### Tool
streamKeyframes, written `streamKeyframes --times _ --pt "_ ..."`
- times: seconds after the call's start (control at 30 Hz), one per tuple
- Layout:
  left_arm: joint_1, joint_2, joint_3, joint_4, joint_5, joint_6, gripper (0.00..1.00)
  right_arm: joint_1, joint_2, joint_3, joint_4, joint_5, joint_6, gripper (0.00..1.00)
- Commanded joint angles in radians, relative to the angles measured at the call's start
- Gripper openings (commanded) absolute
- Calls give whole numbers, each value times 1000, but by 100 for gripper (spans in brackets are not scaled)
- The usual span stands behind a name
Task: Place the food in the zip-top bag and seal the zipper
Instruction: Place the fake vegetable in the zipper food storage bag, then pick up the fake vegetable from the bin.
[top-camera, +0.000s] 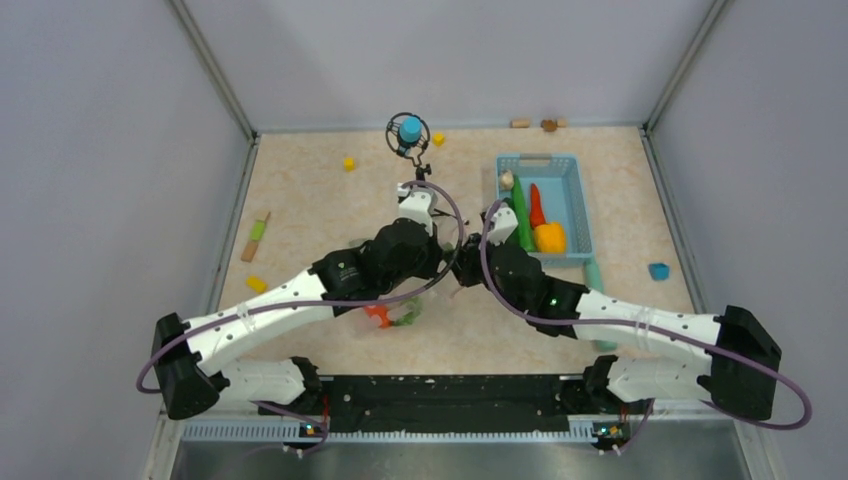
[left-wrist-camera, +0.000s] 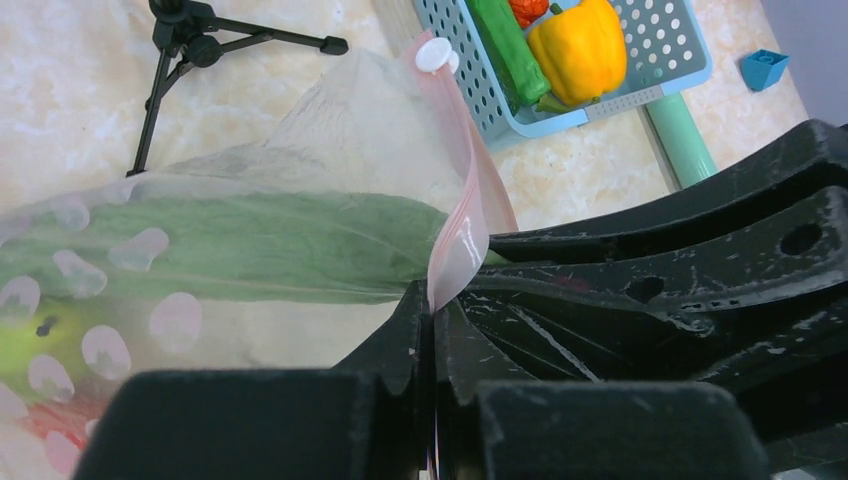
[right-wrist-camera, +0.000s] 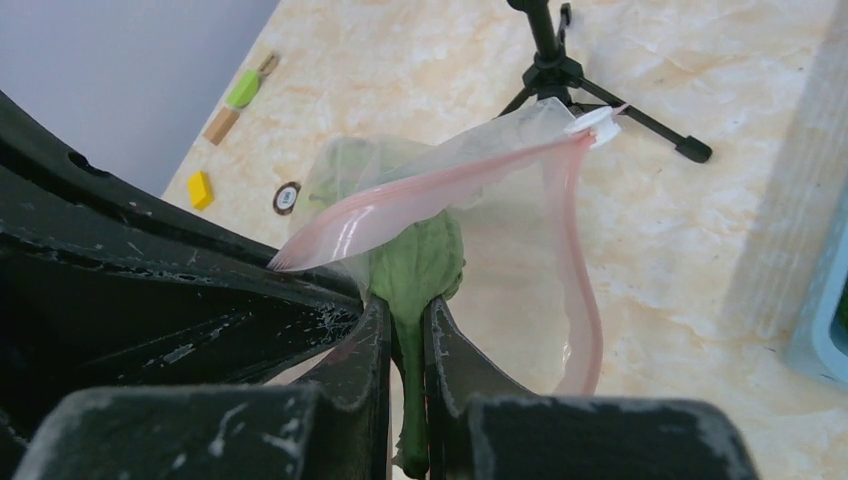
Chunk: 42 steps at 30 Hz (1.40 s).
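Observation:
The clear zip-top bag (left-wrist-camera: 330, 150) is held up between both arms; in the top view it lies under them (top-camera: 392, 316), with orange and green food showing inside. My left gripper (left-wrist-camera: 432, 305) is shut on the pink zipper (left-wrist-camera: 470, 190), below its white slider (left-wrist-camera: 435, 54). My right gripper (right-wrist-camera: 405, 310) is shut on the stem of a green leafy toy vegetable (right-wrist-camera: 420, 260), whose head is in the bag's open mouth (right-wrist-camera: 500, 200). A yellow pepper (top-camera: 549, 238), a cucumber (top-camera: 521, 215), a red piece (top-camera: 537, 205) and a mushroom (top-camera: 507, 180) lie in the basket.
The light blue basket (top-camera: 577, 200) stands right of the grippers. A small black tripod (top-camera: 409, 132) stands behind them. A teal cylinder (top-camera: 595, 275) and a blue piece (top-camera: 658, 271) lie right. Yellow cubes (top-camera: 349, 163) and a green-and-wood stick (top-camera: 256, 237) lie left.

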Motion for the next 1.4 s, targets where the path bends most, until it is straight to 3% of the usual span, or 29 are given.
streamKeyframes --times 0.0,0.23,0.37,0.47,0.6,0.77,0.9,1.07,1.13,1.27,1.37 --pt "-12 -51 -4 177 17 -42 0 38 31 -16 144 -146 -41 0" --pt "-11 -85 -16 186 -90 -83 0 47 52 -59 148 -320 -124 4" --pt "-11 -102 -23 163 -146 -94 0 48 6 -71 136 -444 -178 29" --pt "-12 -123 -41 164 -153 -84 0 48 -47 -65 65 -434 -182 40" --pt "-10 -157 -73 152 -155 -49 0 48 -144 -45 -48 -311 -159 58" --pt "-10 -214 -116 147 -131 -27 0 48 -273 -36 -136 -216 -104 72" --pt "-11 -238 -130 129 -123 -21 0 48 -369 -29 -207 -143 -85 77" --pt "-10 -257 -142 115 -130 -19 0 48 -436 -9 -348 89 -51 82" --pt "-10 -256 -136 104 -151 -9 0 48 -428 4 -410 204 -40 98" --pt "-10 -249 -116 67 -215 12 0 36 -377 64 -517 355 -38 99" --pt "-8 -243 -127 61 -269 -3 0 -45 -320 113 -580 308 -75 99"
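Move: The right gripper holds the long green gourd by its stem, its body already in the bag. The pouch's middle lies about 12 cm left, 4 cm back and 8 cm below the right hand, and about 9 cm left, 4 cm back and 9 cm below the left hand, which pinches the rim. From the right hand, the yellow pepper is some 21 cm right, 6 cm ahead; the phone stand 7 cm left, 13 cm ahead, both well below. Push the gourd's stem end back, left and down into the bag with the right gripper, about 6 cm back, while turning it some 25 degrees counter-clockwise. Open the fingers wide to let go, lifting out and then sweeping right about 14 cm towards the basket, turning back clockwise. Keep the left gripper pinched on the rim and carry it about 5 cm left and 3 cm up. ##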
